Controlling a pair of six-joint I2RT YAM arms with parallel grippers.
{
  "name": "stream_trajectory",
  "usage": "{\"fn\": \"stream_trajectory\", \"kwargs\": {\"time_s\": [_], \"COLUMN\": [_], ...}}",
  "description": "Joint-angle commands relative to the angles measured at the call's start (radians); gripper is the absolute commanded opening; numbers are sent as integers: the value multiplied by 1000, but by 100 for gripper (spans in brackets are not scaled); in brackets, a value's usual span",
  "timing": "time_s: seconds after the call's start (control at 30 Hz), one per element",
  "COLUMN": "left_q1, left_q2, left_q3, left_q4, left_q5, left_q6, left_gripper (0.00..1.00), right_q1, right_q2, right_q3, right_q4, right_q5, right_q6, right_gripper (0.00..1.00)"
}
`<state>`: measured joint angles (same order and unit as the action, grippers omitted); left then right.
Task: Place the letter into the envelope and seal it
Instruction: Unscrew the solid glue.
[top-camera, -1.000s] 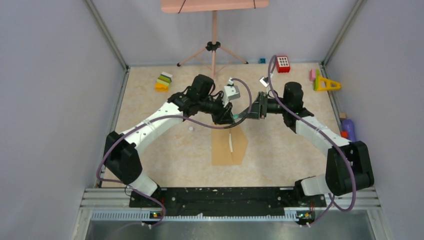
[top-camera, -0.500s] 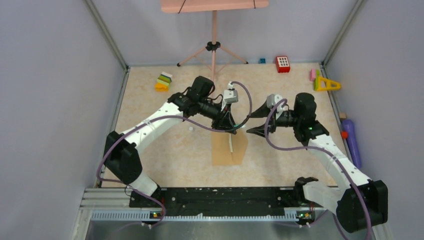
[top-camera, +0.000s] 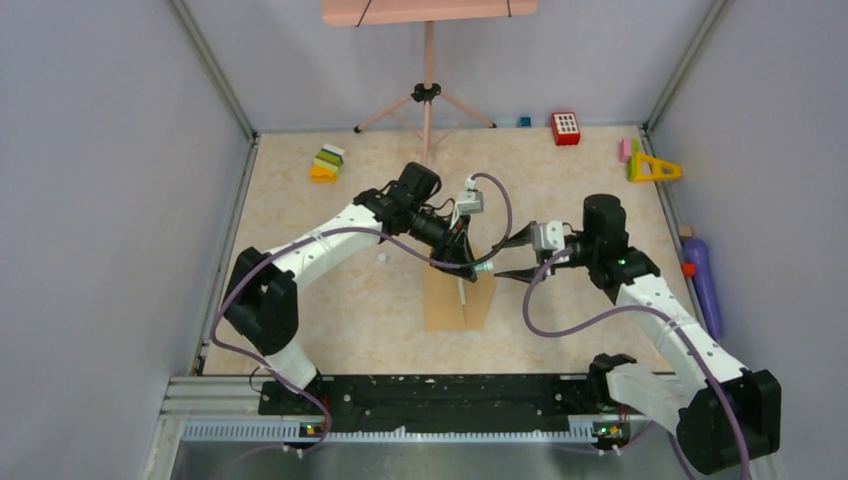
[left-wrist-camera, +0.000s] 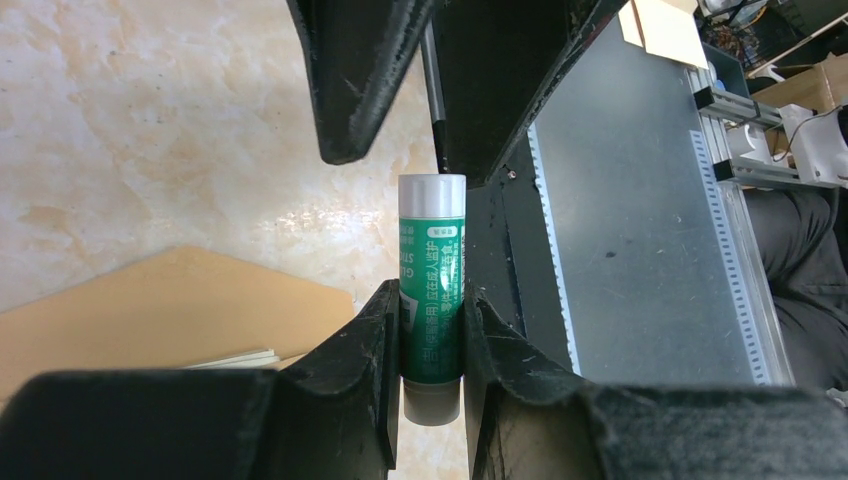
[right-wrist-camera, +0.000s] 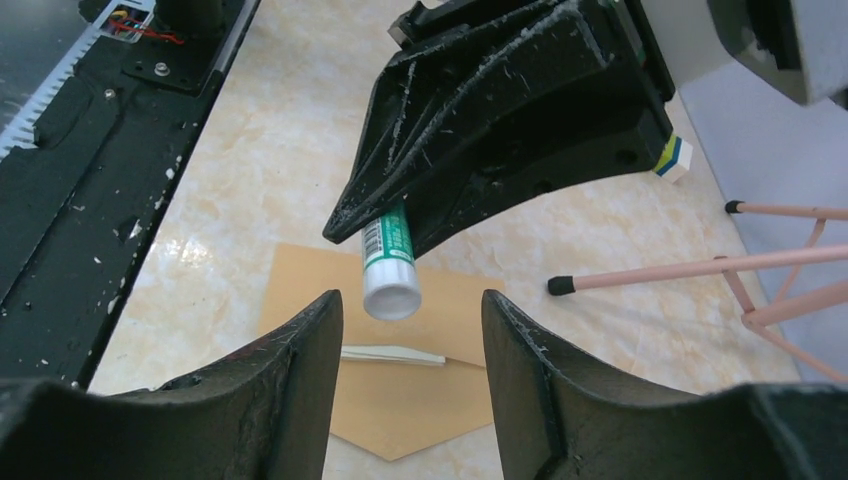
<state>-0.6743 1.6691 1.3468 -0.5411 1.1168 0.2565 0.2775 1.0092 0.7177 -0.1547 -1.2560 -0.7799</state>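
Note:
The brown envelope (top-camera: 443, 303) lies flat on the table with its flap (right-wrist-camera: 400, 420) open. Only a pale edge of the letter (top-camera: 462, 290) shows at its mouth, and that edge (right-wrist-camera: 395, 354) is also seen in the right wrist view. My left gripper (top-camera: 476, 266) hangs over the envelope, shut on a green glue stick (left-wrist-camera: 432, 290) whose white cap (right-wrist-camera: 392, 290) points at the right gripper. My right gripper (top-camera: 503, 258) faces it, open, fingertips (right-wrist-camera: 325, 320) level with the cap on either side, not touching it.
Toys line the back: stacked coloured blocks (top-camera: 328, 163), a red block (top-camera: 565, 128), a yellow triangle (top-camera: 652, 168). A purple bottle (top-camera: 698, 268) lies by the right wall. A pink tripod (top-camera: 427, 95) stands at the back. A metal rail (top-camera: 450, 395) runs along the near edge.
The right gripper drew away from the left one, opened, and has now come back toward the glue stick's cap. The left gripper moved slightly right and nearer with the stick.

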Motion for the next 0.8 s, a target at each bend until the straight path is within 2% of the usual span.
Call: {"fn": "stream_trajectory", "kwargs": {"time_s": [0.0, 0.17, 0.27, 0.4, 0.53, 0.67, 0.77], "left_q1": [-8, -9, -10, -13, -17, -17, -16], "left_q2": [9, 16, 18, 18, 11, -5, -26], "left_q3": [-1, 10, 11, 9, 11, 10, 10], "left_q4": [10, 8, 7, 7, 15, 33, 47], "left_q5": [19, 26, 18, -8, -59, -107, -159], "left_q6": [12, 10, 13, 20, 24, 22, 21], "left_gripper": [0, 0, 0, 0, 0, 0, 0], "right_q1": [20, 39, 49, 59, 64, 65, 64], "right_q2": [-25, -26, -23, -18, -9, 5, 15], "right_q3": [16, -1, -2, -5, -15, -14, -8], "right_q4": [-128, -188, -179, -145, -80, -20, 14], "right_q5": [-38, -34, -29, -21, -9, 1, 8], "right_q6": [-196, -264, -260, -223, -134, -3, 109], "right_gripper": [50, 45, 37, 36, 28, 13, 9]}}
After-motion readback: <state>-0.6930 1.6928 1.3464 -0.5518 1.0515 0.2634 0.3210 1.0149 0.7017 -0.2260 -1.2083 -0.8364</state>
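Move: The solid glue is in the left fingers, its free white end roughly 4 cm to that hand's right, 1 cm ahead and level. From the right hand that end lies about 1 cm left and 1 cm back, level, between its open fingertips. The envelope with the letter lies some 18 cm below, its middle about 8 cm left of the right hand and neither ahead nor back. Right fingers sink about 2 cm, closing to pinch the glue's white end; the left keeps its grip, sinking alongside. ##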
